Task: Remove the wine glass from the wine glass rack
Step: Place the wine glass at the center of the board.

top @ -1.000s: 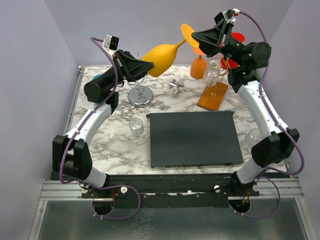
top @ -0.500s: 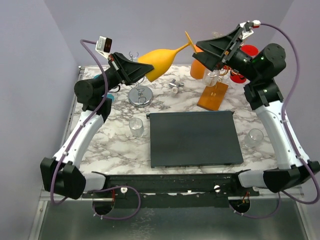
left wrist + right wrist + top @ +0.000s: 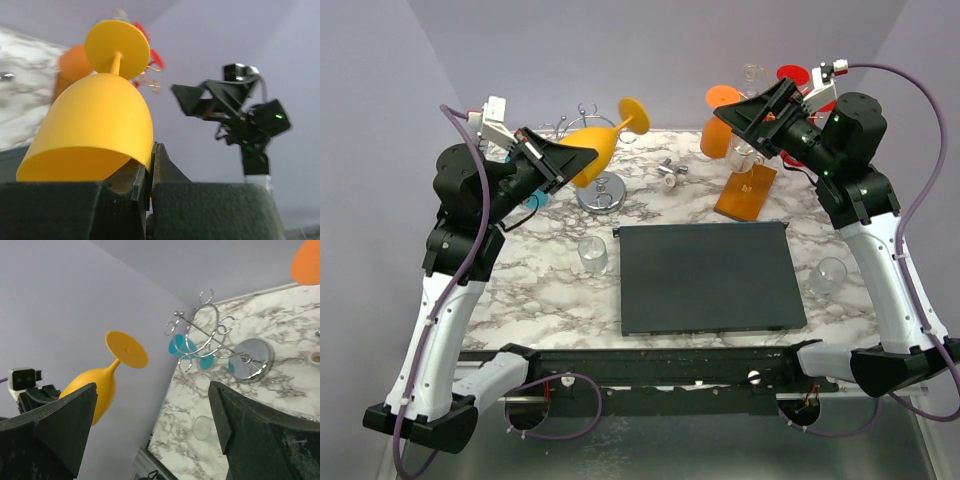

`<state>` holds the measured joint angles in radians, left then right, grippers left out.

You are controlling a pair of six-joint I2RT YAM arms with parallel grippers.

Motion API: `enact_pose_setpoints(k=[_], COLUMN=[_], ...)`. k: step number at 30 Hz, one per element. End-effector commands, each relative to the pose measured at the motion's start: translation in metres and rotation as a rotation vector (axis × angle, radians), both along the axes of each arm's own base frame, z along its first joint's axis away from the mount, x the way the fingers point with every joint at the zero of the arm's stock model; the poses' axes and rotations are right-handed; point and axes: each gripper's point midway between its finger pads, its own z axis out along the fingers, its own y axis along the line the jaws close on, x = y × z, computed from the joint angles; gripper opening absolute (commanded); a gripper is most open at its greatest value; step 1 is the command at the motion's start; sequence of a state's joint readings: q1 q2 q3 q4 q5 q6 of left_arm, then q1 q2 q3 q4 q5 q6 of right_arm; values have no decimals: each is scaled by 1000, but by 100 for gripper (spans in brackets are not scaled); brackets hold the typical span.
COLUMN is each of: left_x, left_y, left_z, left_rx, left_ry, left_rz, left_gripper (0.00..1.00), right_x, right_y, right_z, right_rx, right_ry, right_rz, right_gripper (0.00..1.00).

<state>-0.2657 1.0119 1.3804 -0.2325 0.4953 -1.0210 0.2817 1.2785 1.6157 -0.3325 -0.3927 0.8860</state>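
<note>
A yellow wine glass [image 3: 598, 146] hangs in the air at the back left, lying on its side with its foot [image 3: 634, 113] toward the right. My left gripper [image 3: 576, 160] is shut on the rim of its bowl; in the left wrist view the two jaws pinch the bowl wall [image 3: 95, 125]. The wine glass rack [image 3: 745, 190], a wooden base with a gold wire stem, stands at the back right with an orange glass [image 3: 716, 136] and a clear glass on it. My right gripper [image 3: 726, 116] is open above the rack and holds nothing. In the right wrist view, the yellow glass [image 3: 100, 385] is well apart from it.
A chrome wire stand [image 3: 601, 191] with a round base sits below the held glass. A dark mat [image 3: 708, 276] covers the table's middle. Clear tumblers stand at the mat's left [image 3: 592, 255] and right [image 3: 827, 275]. A small metal piece [image 3: 670, 172] lies behind the mat.
My right gripper opened and let go of the yellow glass's foot, then drew back right. The left gripper shut on the bowl and carried the glass left and lower.
</note>
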Motion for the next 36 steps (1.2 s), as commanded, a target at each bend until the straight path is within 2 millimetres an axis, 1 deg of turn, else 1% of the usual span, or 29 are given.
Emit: enact_pose_setpoints(k=[1,4,8,10,12,15,17,20,23,25,28,33,36], left_x=[10,7,2,3,8,20,31,45,55,63,76,97,111], left_y=[55,90,136,151,163,173,182,200,224,239,255,277,282], left_z=[-65,-81,-90,-95,-103,-114,-127,-146,-166,-179,-198,-223,-239], left_rx=[245,344,474,540,607,686,753,808,846,834,781,731,706], left_ry=[226,294,359,389,428,461,503,573,641,688,750,827,865], left_rz=[327,498,714,784,836,885,908,930,960,957,905,839,788], left_gripper=[0,0,0,0,0,0,0,0,0,0,0,0,0], right_x=[2,2,1,0,0,3,3,-2,-5,-5,-6,-6,-7], right_y=[-21,-23,-24,-24,-23,-25,-26,-30,-37,-40,-41,-41,-40], right_z=[-8,-12,-17,-18,-20,-26,-29,-31,-32,-33,-34,-39,-42], right_rx=[-136,-167,-185,-191,-205,-233,-247,-258,-273,-282,-297,-306,-305], right_ry=[-32,-37,-40,-45,-45,-31,-23,-26,-34,-35,-35,-29,-26], right_rz=[-109,-117,-116,-111,-103,-107,-110,-123,-154,-167,-168,-165,-154], right_gripper=[100,100,100,100,100,100,100,100,100,100,100,100,100])
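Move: The left gripper already holds the yellow wine glass by its bowl. Open marble near the board's left edge lies about 27 cm to its left, 13 cm ahead and 47 cm below. Bordering that spot, the standing blue glass is some 18 cm ahead, 16 cm left and 39 cm down; the silver rack is 20 cm ahead, 2 cm right and 32 cm down. From the empty right hand the open spot is about 62 cm left, 5 cm ahead and 47 cm below. Swing the left gripper about 29 cm left while sinking some 23 cm, easing forward as it drops, past the near side of the blue glass towards the open marble. Turn the wrist counter-clockwise and tip the level fingers steeply down, keeping them shut on the yellow bowl. Let the open right gripper drift a few centimetres right and down, tilting its left side down. ##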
